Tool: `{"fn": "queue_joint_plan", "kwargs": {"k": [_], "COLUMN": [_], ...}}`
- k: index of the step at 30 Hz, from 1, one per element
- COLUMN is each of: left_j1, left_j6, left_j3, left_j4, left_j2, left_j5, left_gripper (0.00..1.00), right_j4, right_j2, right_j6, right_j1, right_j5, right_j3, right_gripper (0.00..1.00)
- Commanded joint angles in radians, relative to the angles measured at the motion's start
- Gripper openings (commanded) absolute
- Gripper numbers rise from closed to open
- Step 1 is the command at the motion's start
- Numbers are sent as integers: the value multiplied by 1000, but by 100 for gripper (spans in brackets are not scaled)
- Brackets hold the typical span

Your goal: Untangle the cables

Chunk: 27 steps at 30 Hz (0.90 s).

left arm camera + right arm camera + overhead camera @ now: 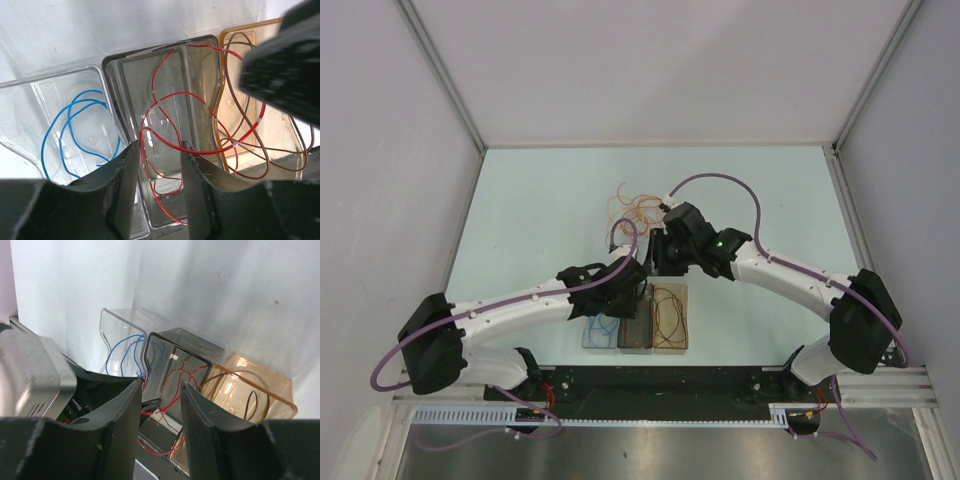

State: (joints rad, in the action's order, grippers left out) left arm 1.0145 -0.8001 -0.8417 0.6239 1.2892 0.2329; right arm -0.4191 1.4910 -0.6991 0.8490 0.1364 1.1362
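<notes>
Three cables lie sorted near the table's front. A blue cable [70, 125] is coiled in a clear tray [50, 82]. A red cable [170, 95] lies in a dark grey tray [150, 50], with one loop spilling over into the amber tray [240, 27] that holds a dark brown cable [245, 115]. My left gripper [159, 150] hovers open just above the red cable, which runs past its right fingertip with nothing pinched. My right gripper [161, 387] is open and empty, aimed at the trays from behind. Orange and pale yellow cables [635, 205] remain tangled farther back.
The trays [635, 325] stand side by side between the two arm bases. The right arm's wrist [285, 65] hangs just behind the trays. Both grippers [642, 290] [662, 262] crowd together at the trays. White walls surround the pale green table [530, 220].
</notes>
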Motion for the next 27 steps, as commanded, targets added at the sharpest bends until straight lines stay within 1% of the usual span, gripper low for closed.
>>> {"fn": "queue_joint_plan", "kwargs": {"k": [1,9,12,13,15,19,22,24,25,27], "left_j1": [9,9,9,9,9,9,9,9,9,9], "left_j6": [-17,-14,-14,-13,-13,-13,-11,-13,-13,-10], "left_j3": [-2,6,7,7,10,13,15,15,15,13], "left_j4": [-7,-23,-32,-36,-39,-47,-50,-52,-52,-49], "left_j2": [-19,5,13,15,18,18,22,21,16,10], "left_j5": [8,8,5,3,3,6,6,6,5,2], "left_gripper": [44,43,43,43,43,43,43,43,43,43], "right_j4": [63,55,56,55,54,55,60,60,62,60], "right_j2": [40,81,106,110,126,156,179,190,190,196], "right_j6": [-7,-13,-17,-17,-19,-20,-23,-23,-25,-23], "right_j1": [9,41,62,73,82,111,127,134,136,137], "right_j5": [38,25,16,12,0,-4,-4,-6,-11,-12], "right_j3": [33,33,31,33,33,31,31,33,33,33], "right_gripper": [41,37,33,29,25,12,4,3,1,0]}}
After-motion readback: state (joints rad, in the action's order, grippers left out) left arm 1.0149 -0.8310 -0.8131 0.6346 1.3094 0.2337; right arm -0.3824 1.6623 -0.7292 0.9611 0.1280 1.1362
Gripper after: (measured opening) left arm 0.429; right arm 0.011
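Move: The red cable's raised loop, over the middle grey bin, is about 6 cm below the right gripper, some 3 cm to its left and 3 cm back. The grey bin's middle lies 9 cm back, 5 cm left and 13 cm down; the tan bin with the brown cable is equally far back and down but 3 cm right. From the left gripper the loop is some 3 cm ahead and 4 cm right, at fingertip height. Sink the half-open right gripper about 6 cm towards the red loop over the grey bin, working it some 3 cm left and 3 cm back as it goes. Shut its fingers fully on the loop during the descent. Keep the left gripper half open beside the cable, nearly still, then ease it down a bare 2 cm. ##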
